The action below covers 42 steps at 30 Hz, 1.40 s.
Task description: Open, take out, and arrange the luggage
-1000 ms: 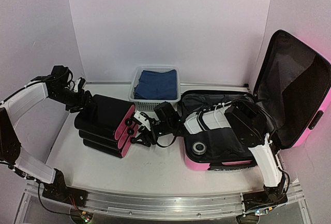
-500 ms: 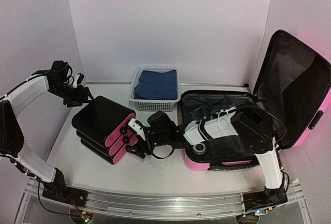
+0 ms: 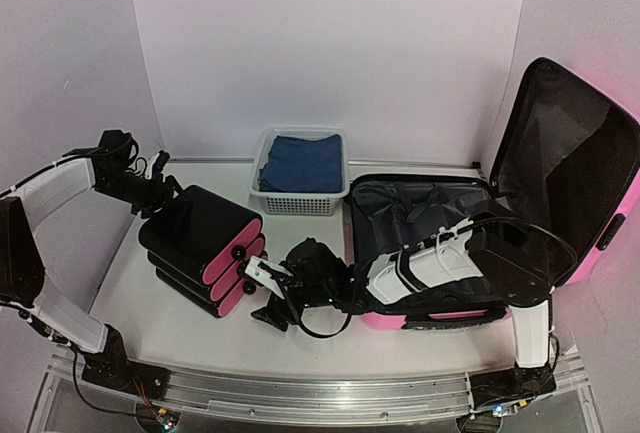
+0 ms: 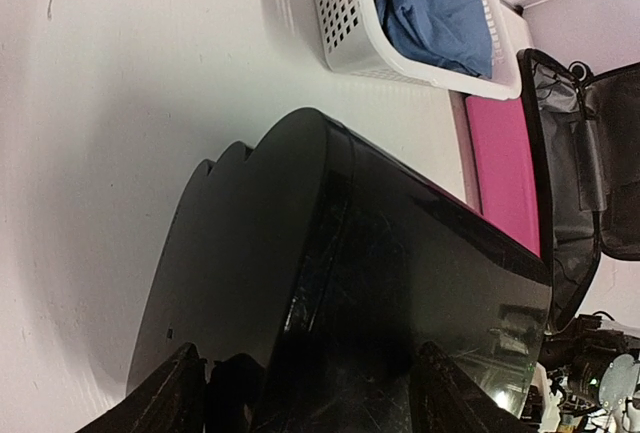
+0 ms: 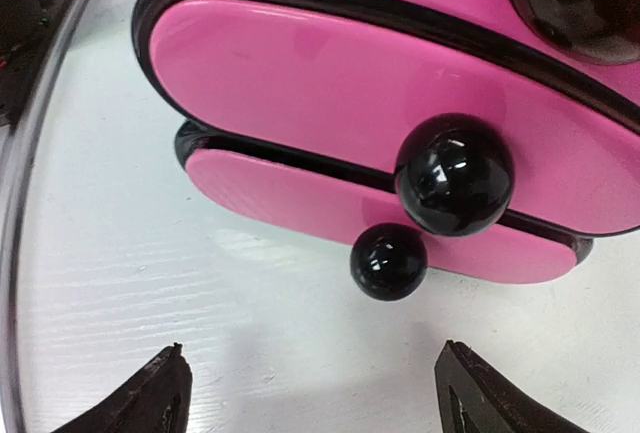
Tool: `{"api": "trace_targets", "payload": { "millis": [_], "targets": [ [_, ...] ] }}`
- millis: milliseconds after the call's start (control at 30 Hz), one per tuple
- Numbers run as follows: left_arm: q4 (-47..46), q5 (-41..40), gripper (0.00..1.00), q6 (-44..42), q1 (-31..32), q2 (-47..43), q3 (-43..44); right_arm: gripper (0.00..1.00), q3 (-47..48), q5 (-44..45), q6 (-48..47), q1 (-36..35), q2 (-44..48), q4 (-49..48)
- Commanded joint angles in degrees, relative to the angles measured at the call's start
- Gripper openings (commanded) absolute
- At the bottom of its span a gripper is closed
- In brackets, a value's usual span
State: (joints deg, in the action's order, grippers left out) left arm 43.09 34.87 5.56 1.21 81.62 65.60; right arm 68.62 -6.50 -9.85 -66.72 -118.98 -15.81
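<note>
The luggage, a glossy pink hard-shell suitcase, lies open at the right with its lid upright and black lining showing; in the left wrist view its pink shell is at the right. A black drawer unit with pink fronts and black knobs stands on the table left of it. My left gripper is open at the unit's rear, and its fingers straddle the black body. My right gripper hangs open and empty, low over the table, facing the pink fronts.
A white mesh basket with folded blue cloth stands at the back centre, close behind the drawer unit and the suitcase. White walls enclose the table on three sides. The right arm stretches left across the suitcase's front corner.
My right gripper has backed away from the drawer knobs toward the near edge and opened wider. The drawer unit has shifted slightly left. My left gripper drew off, then returned to the unit's rear.
</note>
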Motion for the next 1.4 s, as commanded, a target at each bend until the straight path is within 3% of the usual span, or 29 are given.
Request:
{"api": "trace_targets", "payload": {
  "millis": [0,300,600,900,1367],
  "targets": [
    [-0.98,1.71,0.69,-0.39,0.37,-2.51,-3.72,0.84,-0.39,7.23,-0.49,-0.17,-1.89,-11.99],
    [-3.37,1.89,0.69,-0.32,0.37,-3.91,-4.69,0.69,3.2,13.62,-0.44,-1.04,-9.07,-19.89],
    [-4.05,0.61,0.69,-0.73,0.37,-4.95,-5.87,0.51,4.55,12.81,-0.41,-1.49,-10.93,-21.26],
    [-4.22,0.46,0.69,-0.64,0.37,-4.24,-5.6,0.48,6.59,13.03,-0.83,-1.58,-12.87,-21.76],
    [-4.24,-1.58,0.69,-0.73,0.37,-4.8,-5.7,0.25,2.63,15.0,-3.72,-2.66,-9.28,-20.71]
  ]
}}
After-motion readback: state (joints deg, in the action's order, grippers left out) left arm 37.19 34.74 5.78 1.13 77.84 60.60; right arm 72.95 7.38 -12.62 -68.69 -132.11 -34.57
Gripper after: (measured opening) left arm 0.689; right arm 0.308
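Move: Ahead of the right hand by about 4 cm, 4 cm to its left and 3 cm below lies the bottom drawer's black knob. The middle knob sits about 6 cm above that one, the top knob about 6 cm higher again, and the black drawer box's middle is some 12 cm ahead and 14 cm left of the hand. From the left hand, the bottom knob is roughly 10 cm back, 17 cm right and 14 cm below. Reaching forward and down about 4 cm under the middle knob, the right hand then eases some 2 cm left, in to the bottom knob, turning about 15 degrees, partly clockwise. Its wide-open fingers close by more than half until their tips pinch the bottom knob. The left hand stays at the drawer box's rear edge, fingers still apart, tilting only slightly. ##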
